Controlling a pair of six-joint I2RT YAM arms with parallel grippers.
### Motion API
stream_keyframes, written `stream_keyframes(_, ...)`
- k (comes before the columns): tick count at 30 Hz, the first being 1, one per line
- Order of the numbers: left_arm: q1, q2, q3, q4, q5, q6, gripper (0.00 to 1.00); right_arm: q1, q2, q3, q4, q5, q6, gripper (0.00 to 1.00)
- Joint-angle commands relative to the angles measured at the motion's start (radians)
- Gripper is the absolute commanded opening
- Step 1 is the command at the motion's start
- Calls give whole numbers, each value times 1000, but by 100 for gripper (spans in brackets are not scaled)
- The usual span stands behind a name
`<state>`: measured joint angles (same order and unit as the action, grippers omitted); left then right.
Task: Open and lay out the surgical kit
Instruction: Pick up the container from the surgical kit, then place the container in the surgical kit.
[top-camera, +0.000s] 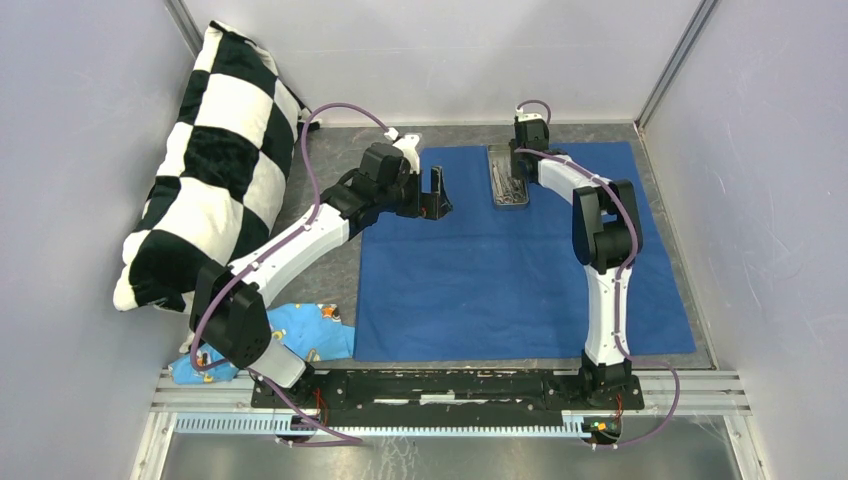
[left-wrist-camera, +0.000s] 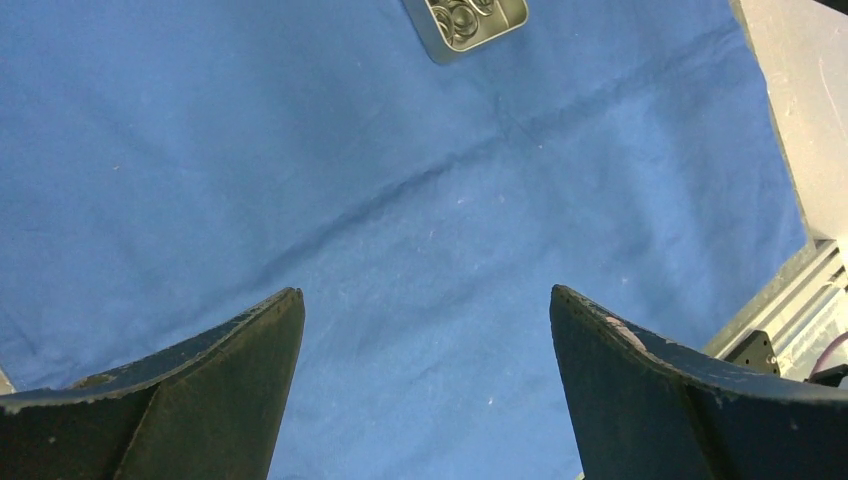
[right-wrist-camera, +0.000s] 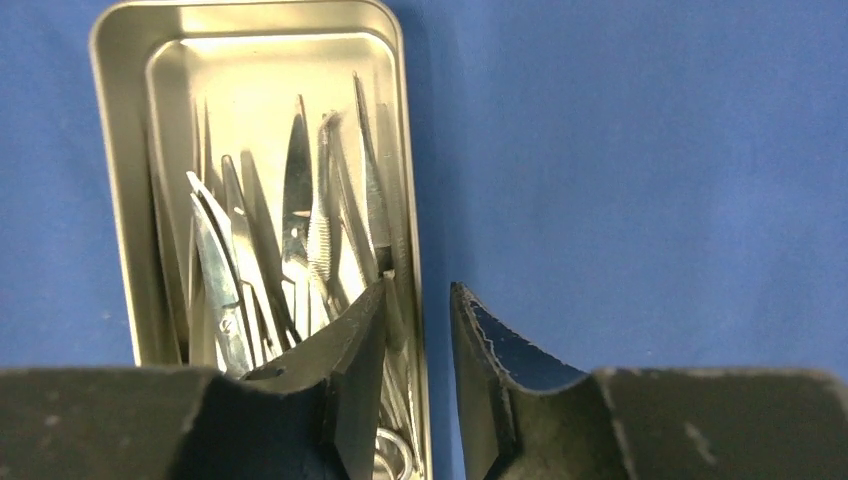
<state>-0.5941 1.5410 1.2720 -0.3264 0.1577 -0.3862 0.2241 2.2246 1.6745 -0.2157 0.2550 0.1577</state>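
The surgical kit's dark blue cloth (top-camera: 520, 280) lies spread flat on the table. The steel tray (top-camera: 508, 176) sits near its far edge, with several thin silver instruments (right-wrist-camera: 300, 230) inside. My right gripper (right-wrist-camera: 420, 290) is down at the middle of the tray's right side. Its jaws are narrowed and straddle the right wall (right-wrist-camera: 408, 200), one finger inside the tray and one outside over the cloth. A small gap shows on each side of the wall. My left gripper (left-wrist-camera: 427, 295) hangs wide open and empty above the cloth (left-wrist-camera: 400, 200), left of the tray (left-wrist-camera: 465, 22).
A black-and-white checkered pillow (top-camera: 215, 160) leans against the left wall. A light blue patterned cloth scrap (top-camera: 300, 335) lies by the left arm's base. The mounting rail (top-camera: 450, 385) runs along the near edge. Grey walls close in the back and sides.
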Motion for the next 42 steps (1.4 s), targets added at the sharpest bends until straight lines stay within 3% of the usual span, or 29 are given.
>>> stream_keyframes(1,-2,-50,1,36,45,-10,98,-1,40,75,-22,12,-24,33)
stream_keyframes(13,-1,-41,-10,41,49,-17,98,-1,7,47,-16,-16,-22,1)
stream_keyframes(19,-2,-47,-8,38,45,-14,98,0,-102,-16,-21,-46,-51,0)
stream_keyframes(29,-1,-118,-4,29,7,9,98,9,-517,-505,75,-42,-2,0)
stream_keyframes(35,-1,-145,-5,30,3,10,98,13,-866,-920,69,-64,138,0)
stream_keyframes(42,-1,-162,-11,45,54,-9,98,-14,-1199,-1104,-211,213,318,0)
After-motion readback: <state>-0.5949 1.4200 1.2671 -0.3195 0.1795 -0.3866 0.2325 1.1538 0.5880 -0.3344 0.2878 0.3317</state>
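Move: The container's middle lies level with the right hand, roughly 5 cm to its left and 3 cm below, with its right rim running between the half-open fingers. The scissor handles in its near end are about 7 cm back and 4 cm left. The blue cloth's middle is some 23 cm back and 3 cm left, 5 cm below. From the left hand the container is about 21 cm ahead, 24 cm right and 18 cm below. Sinking a scant centimetre, the right hand shuts its fingers on the container's right rim about midway along and pinches that wall. It then draws the container back over the cloth towards the robot, nearly 30 cm and drifting some 6 cm right, first rising slightly, then easing lower with a small clockwise turn at the end. The left hand, still open, rises about 5 cm late on. ##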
